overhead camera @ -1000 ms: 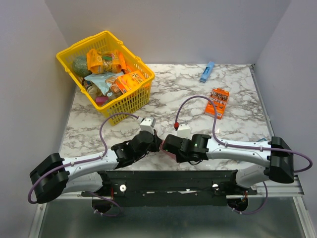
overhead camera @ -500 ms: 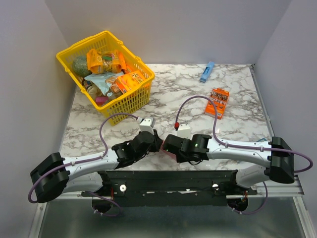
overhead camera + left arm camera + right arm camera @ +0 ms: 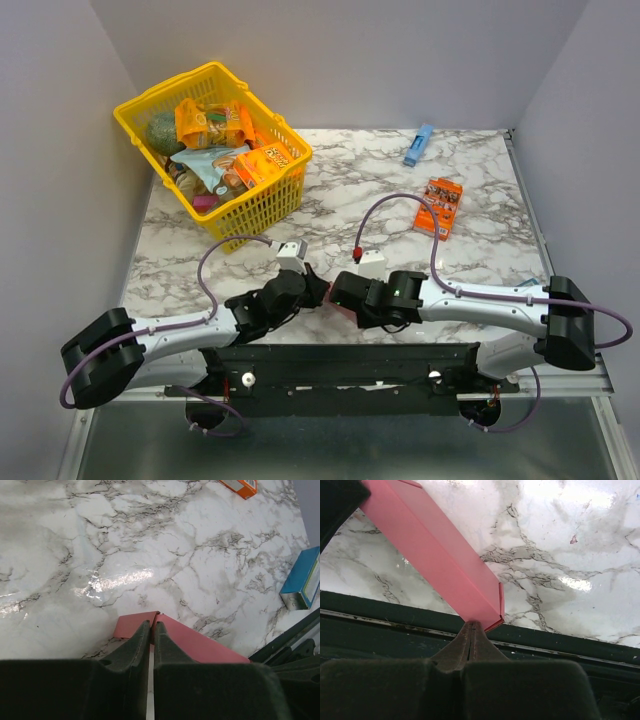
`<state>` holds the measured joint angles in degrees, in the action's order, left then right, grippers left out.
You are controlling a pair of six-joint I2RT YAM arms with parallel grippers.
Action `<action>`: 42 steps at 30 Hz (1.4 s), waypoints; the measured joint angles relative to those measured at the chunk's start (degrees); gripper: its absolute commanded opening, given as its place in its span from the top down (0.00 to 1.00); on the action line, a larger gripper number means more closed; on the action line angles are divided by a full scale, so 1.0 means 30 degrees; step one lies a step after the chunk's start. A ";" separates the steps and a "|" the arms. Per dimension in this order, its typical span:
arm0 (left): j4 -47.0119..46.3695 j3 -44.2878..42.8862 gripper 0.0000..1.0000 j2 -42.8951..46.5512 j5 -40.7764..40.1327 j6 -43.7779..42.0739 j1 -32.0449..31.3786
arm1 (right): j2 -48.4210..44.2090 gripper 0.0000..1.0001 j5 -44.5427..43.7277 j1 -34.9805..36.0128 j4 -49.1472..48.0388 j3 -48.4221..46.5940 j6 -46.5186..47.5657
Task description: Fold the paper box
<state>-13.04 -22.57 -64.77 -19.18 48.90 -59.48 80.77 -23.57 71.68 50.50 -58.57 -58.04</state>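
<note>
The paper box (image 3: pixel 327 297) is a plain pink card piece held just above the table's near edge, between my two grippers. In the left wrist view the paper box (image 3: pixel 200 642) shows two pink panels meeting at a raised crease. My left gripper (image 3: pixel 152 624) has its fingertips nearly together, pinching that crease. In the right wrist view the paper box (image 3: pixel 445 565) runs as a long folded strip up to the left. My right gripper (image 3: pixel 472 625) is shut on its near end, beside a small turned-up flap. From above, the left gripper (image 3: pixel 316 291) and right gripper (image 3: pixel 338 296) almost touch.
A yellow basket (image 3: pixel 255 205) full of snack packs stands at the back left. An orange snack box (image 3: pixel 439 207) and a slim blue box (image 3: pixel 418 145) lie at the back right. The black arm frame (image 3: pixel 395 630) runs along the near edge under the right gripper.
The left gripper opened briefly and closed again on the pink card, and its wrist shifted slightly left. The right arm has not moved.
</note>
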 measured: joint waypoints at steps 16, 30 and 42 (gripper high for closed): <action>-0.1792 0.0787 0.73 -0.0168 -0.0612 0.1035 -0.0583 | -0.0138 0.96 -0.0044 0.0743 0.0306 -0.0372 0.0750; 0.4656 0.3118 0.26 0.3927 -0.1115 0.2739 -0.0845 | -0.0532 0.31 0.0000 0.1923 -0.0918 -0.2769 0.2353; 0.7133 0.1399 0.15 0.6717 -0.0576 -0.0743 0.2091 | 0.0692 0.00 0.0321 0.0168 -0.3621 0.0109 0.4911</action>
<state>8.36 -18.37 -44.62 -20.91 46.68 -53.21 82.85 -22.61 72.18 39.64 -58.24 -43.31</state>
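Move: The pink paper box stands on its narrow side between my hands. Its middle is about 4 cm back, 5 cm right and 4 cm below my left hand, which touches the far-left upper corner. From my right hand, at the opposite corner, it is roughly 3 cm ahead, 5 cm left and 4 cm down. The table's near edge is straight behind my right hand, some 4 cm back and 8 cm lower. The yellow basket's middle lies about 30 cm ahead and 23 cm left of my left hand. I first nudge the box's corner about 1 cm right with my nearly shut left fingers, while my shut right fingers stay at the near corner. Then both hands break away: my left swings some 9 cm left, dipping back and down before coming up and forward, its fingers opening wide. My right rises about 6 cm and goes left over the box, turns some 10 degrees counter-clockwise, opens fully, and sinks back down above it. ##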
